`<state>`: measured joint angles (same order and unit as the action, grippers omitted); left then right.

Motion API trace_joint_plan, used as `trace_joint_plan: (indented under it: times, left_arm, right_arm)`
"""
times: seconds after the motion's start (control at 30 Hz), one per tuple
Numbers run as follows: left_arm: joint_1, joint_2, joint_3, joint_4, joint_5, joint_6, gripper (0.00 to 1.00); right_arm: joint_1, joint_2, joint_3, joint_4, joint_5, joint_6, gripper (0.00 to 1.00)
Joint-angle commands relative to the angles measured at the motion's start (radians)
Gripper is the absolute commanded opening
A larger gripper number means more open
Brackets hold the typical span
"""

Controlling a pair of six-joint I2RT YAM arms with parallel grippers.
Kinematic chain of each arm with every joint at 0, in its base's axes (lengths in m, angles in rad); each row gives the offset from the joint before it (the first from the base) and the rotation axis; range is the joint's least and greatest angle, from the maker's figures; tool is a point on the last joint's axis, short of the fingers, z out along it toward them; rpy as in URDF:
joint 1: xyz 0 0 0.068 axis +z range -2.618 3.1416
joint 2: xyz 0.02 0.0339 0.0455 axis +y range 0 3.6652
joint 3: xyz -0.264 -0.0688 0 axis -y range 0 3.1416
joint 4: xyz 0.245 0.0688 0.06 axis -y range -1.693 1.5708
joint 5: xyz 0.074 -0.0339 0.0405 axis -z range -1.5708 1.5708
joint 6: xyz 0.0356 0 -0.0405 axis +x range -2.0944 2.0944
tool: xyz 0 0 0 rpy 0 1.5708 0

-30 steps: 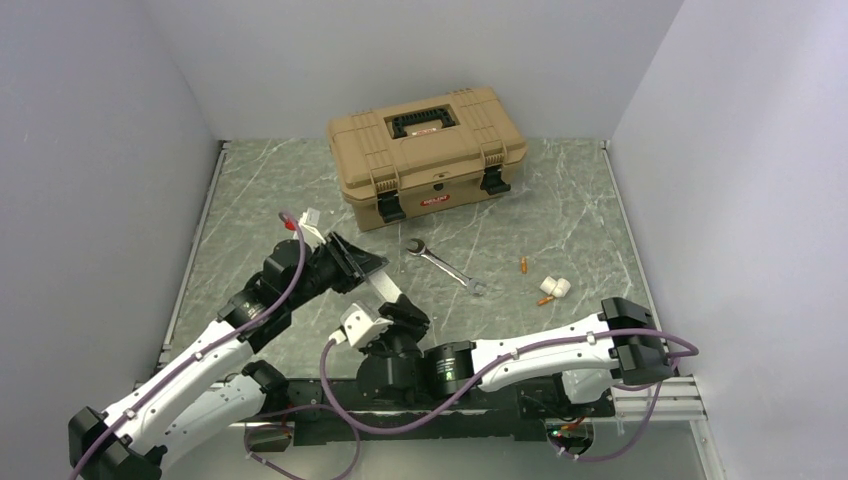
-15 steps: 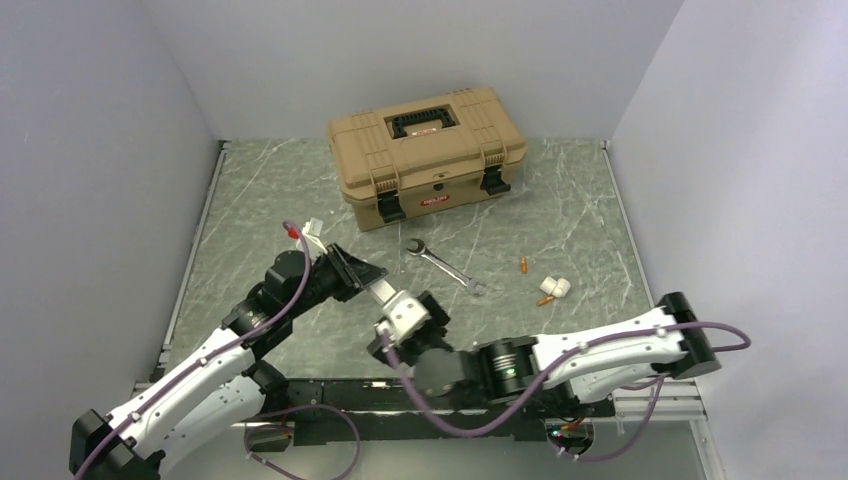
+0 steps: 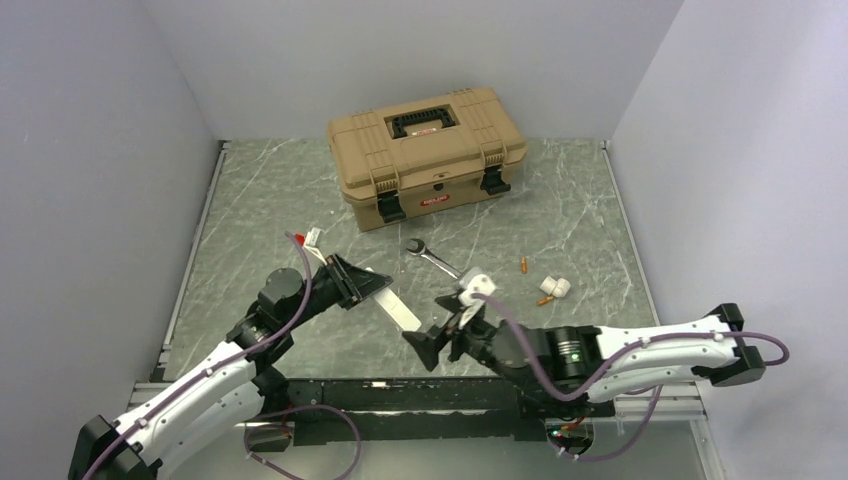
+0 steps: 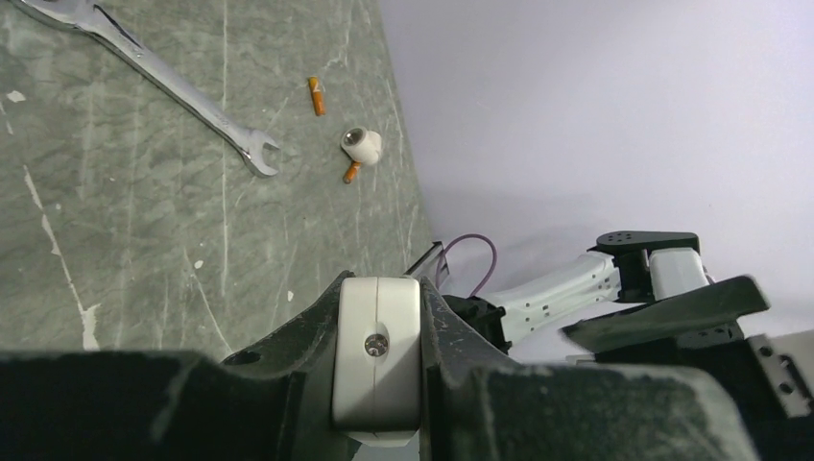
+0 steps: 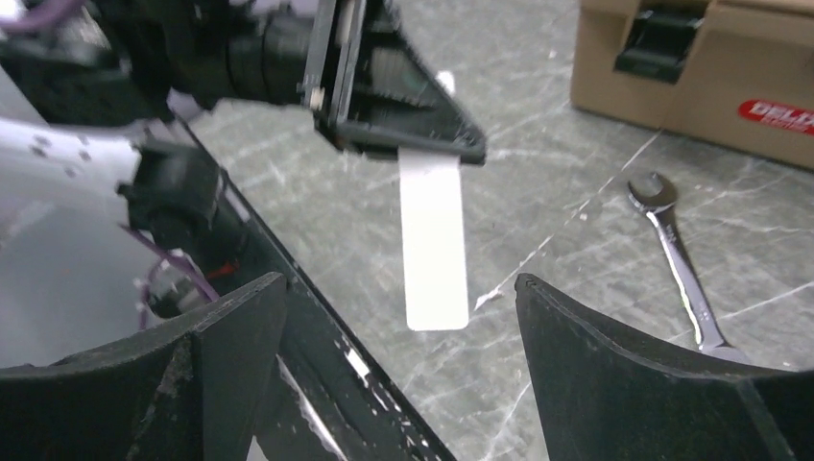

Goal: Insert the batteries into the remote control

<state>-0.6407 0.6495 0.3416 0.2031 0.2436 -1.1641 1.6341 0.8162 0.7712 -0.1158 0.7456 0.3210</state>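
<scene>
My left gripper (image 3: 366, 286) is shut on one end of the remote control (image 3: 396, 306), a slim white bar that sticks out toward the table's front and is held above the surface. The left wrist view shows the remote control's (image 4: 376, 360) screwed end face clamped between the left gripper's (image 4: 380, 284) jaws. My right gripper (image 3: 437, 342) stands wide open just right of the bar's free end, touching nothing. In the right wrist view the remote control (image 5: 434, 240) hangs ahead of the right gripper (image 5: 401, 282). Two small orange batteries (image 3: 523, 264) (image 3: 545, 299) lie at the right.
A steel wrench (image 3: 445, 265) lies mid-table, beyond the right gripper. A small white cylindrical piece (image 3: 555, 288) sits between the batteries. A tan toolbox (image 3: 425, 150), latched shut, stands at the back. The table's front rail (image 5: 317, 336) runs under the right gripper.
My right gripper opened wide and drew back to the right, off the remote's free end, as its arm swung right. The left gripper closed further on the remote and sank slightly.
</scene>
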Motion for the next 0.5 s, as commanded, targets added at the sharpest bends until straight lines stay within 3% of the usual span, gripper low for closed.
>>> trace_joint_plan:
  times: [0.0, 0.23, 0.47]
  left_arm:
    - [0.004, 0.027, 0.030, 0.116, 0.055, -0.029, 0.00]
    - [0.005, 0.035, 0.013, 0.158, 0.081, -0.059, 0.00]
    - [0.004, 0.055, -0.010, 0.210, 0.100, -0.081, 0.00]
  right_arm:
    - [-0.032, 0.106, 0.013, -0.001, -0.111, 0.044, 0.91]
    - [-0.153, 0.178, 0.005, 0.038, -0.219, 0.082, 0.93]
    - [-0.200, 0.216, -0.009, 0.068, -0.305, 0.089, 0.91]
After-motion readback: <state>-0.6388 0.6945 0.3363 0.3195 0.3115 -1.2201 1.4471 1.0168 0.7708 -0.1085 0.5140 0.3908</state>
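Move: The right hand is empty; the remote control's middle lies about 8 cm ahead of it, 6 cm to its left and some 7 cm below, with the near end sticking out towards it. From the right hand, the wrench is roughly 27 cm ahead and 4 cm right, and a loose battery about 27 cm ahead and 24 cm right, both some 27 cm lower on the table. The left hand already grips the remote's far end, its middle 3 cm back and 2 cm right of that hand, about level. The right hand, its fingers staying wide open, drops about 6 cm towards the free end of the remote control, edging some 3 cm left early on and 2 cm forward once most of the drop is done, while its wrist rolls and tips down by about 10 degrees. The left hand keeps its pinch on the remote's far end, back side up, and raises it a centimetre or so while drifting slightly right to meet the right hand. ##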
